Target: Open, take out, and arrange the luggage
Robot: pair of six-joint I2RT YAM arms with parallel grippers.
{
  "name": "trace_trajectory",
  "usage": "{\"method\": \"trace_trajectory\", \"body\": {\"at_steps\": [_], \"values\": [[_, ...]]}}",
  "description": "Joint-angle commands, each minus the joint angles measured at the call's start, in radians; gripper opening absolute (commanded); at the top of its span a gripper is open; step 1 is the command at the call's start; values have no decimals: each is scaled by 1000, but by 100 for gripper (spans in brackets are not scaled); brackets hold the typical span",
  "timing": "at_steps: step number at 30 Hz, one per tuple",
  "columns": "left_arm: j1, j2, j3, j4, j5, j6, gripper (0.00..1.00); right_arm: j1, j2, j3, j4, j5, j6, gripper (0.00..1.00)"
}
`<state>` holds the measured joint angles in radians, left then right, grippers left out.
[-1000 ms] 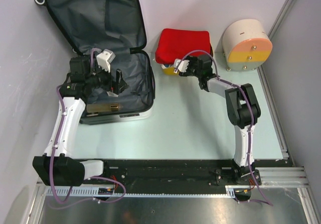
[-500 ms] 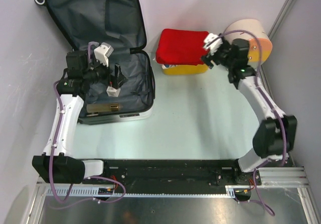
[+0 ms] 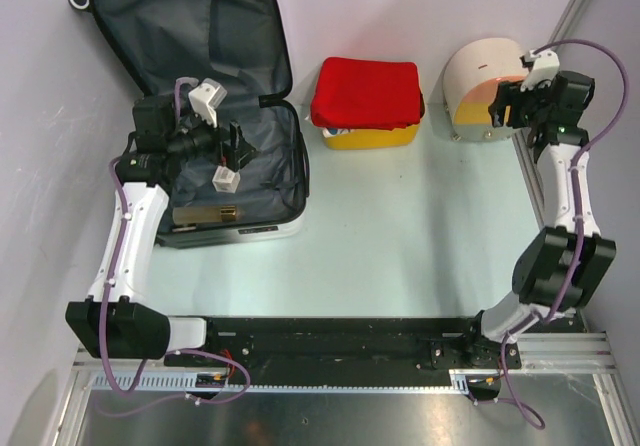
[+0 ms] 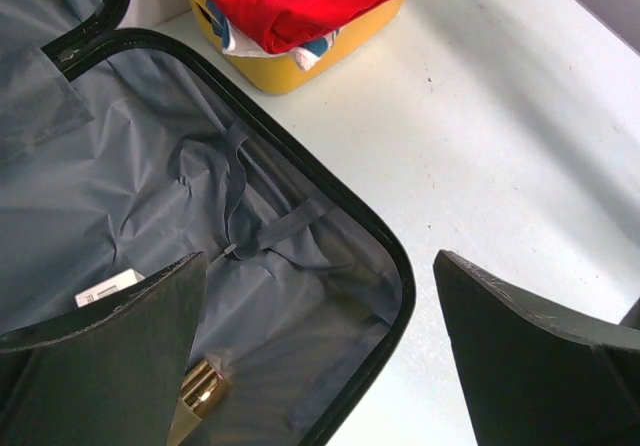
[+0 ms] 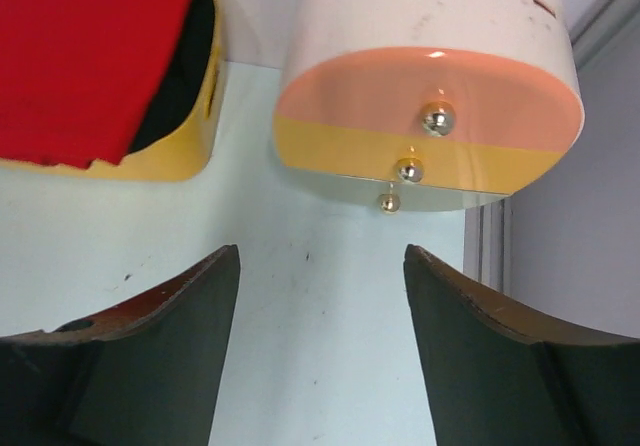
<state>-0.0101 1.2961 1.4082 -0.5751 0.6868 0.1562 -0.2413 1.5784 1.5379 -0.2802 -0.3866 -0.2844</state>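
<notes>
The luggage (image 3: 272, 161) lies open at the back left, its lid (image 3: 190, 26) leaning on the wall and its dark grey lining (image 4: 270, 296) showing. A strap (image 4: 235, 196) crosses the lining, and a gold-coloured item (image 4: 200, 391) and a small white box (image 4: 105, 288) lie inside. My left gripper (image 3: 235, 154) hovers open over the lower half near its right rim, holding nothing (image 4: 320, 266). My right gripper (image 3: 503, 106) is open and empty at the back right, facing the round drawer box (image 5: 430, 96); its own view shows only bare table between its fingers (image 5: 322, 251).
A yellow basket (image 3: 370, 136) with a red cloth (image 3: 365, 91) on top stands between the luggage and the cream-and-orange drawer box (image 3: 480, 81). The box has three metal knobs (image 5: 410, 169). A metal frame rail (image 3: 545, 216) runs along the table's right edge.
My right arm has swung from the yellow basket to the right, over to the drawer box. The left gripper has stayed over the luggage, shifting only slightly.
</notes>
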Motion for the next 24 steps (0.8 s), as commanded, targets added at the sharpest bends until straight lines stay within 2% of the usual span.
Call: {"method": "trace_trajectory", "body": {"at_steps": [1, 5, 16, 24], "values": [[7, 14, 44, 46, 0, -43, 100, -35, 124, 137, 12, 14, 116, 70], [7, 31, 51, 44, -13, -27, 100, -64, 267, 231, 36, 6, 166, 65], [7, 83, 86, 46, -47, -24, 100, -66, 472, 418, 98, 5, 183, 57], [7, 97, 95, 44, -58, -24, 100, -64, 545, 499, 76, -18, 208, 39]]}}
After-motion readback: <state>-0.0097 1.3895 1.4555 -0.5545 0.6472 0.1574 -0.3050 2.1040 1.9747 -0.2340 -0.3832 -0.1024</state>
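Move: My right hand, half open and empty, hangs short of the round drawer cabinet. The cabinet's top knob is about 14 cm ahead, 6 cm to the right and 8 cm below; the middle knob sits some 5 cm under it and a touch to its left. The red cloth on the yellow bin lies roughly 17 cm ahead, 30 cm left and 14 cm down. From my left hand the top knob is about 26 cm ahead, 60 cm right and 9 cm lower. I drive my right hand forward about 12 cm to the cabinet's top knob. Early on I also swing it about 6 cm right and drop it some 7 cm, then run nearly level, rolling its left side up about 10 degrees, turning slightly clockwise, and partly closing the fingers around the line of the knob. My open left hand eases about 3 cm forward over the suitcase. ##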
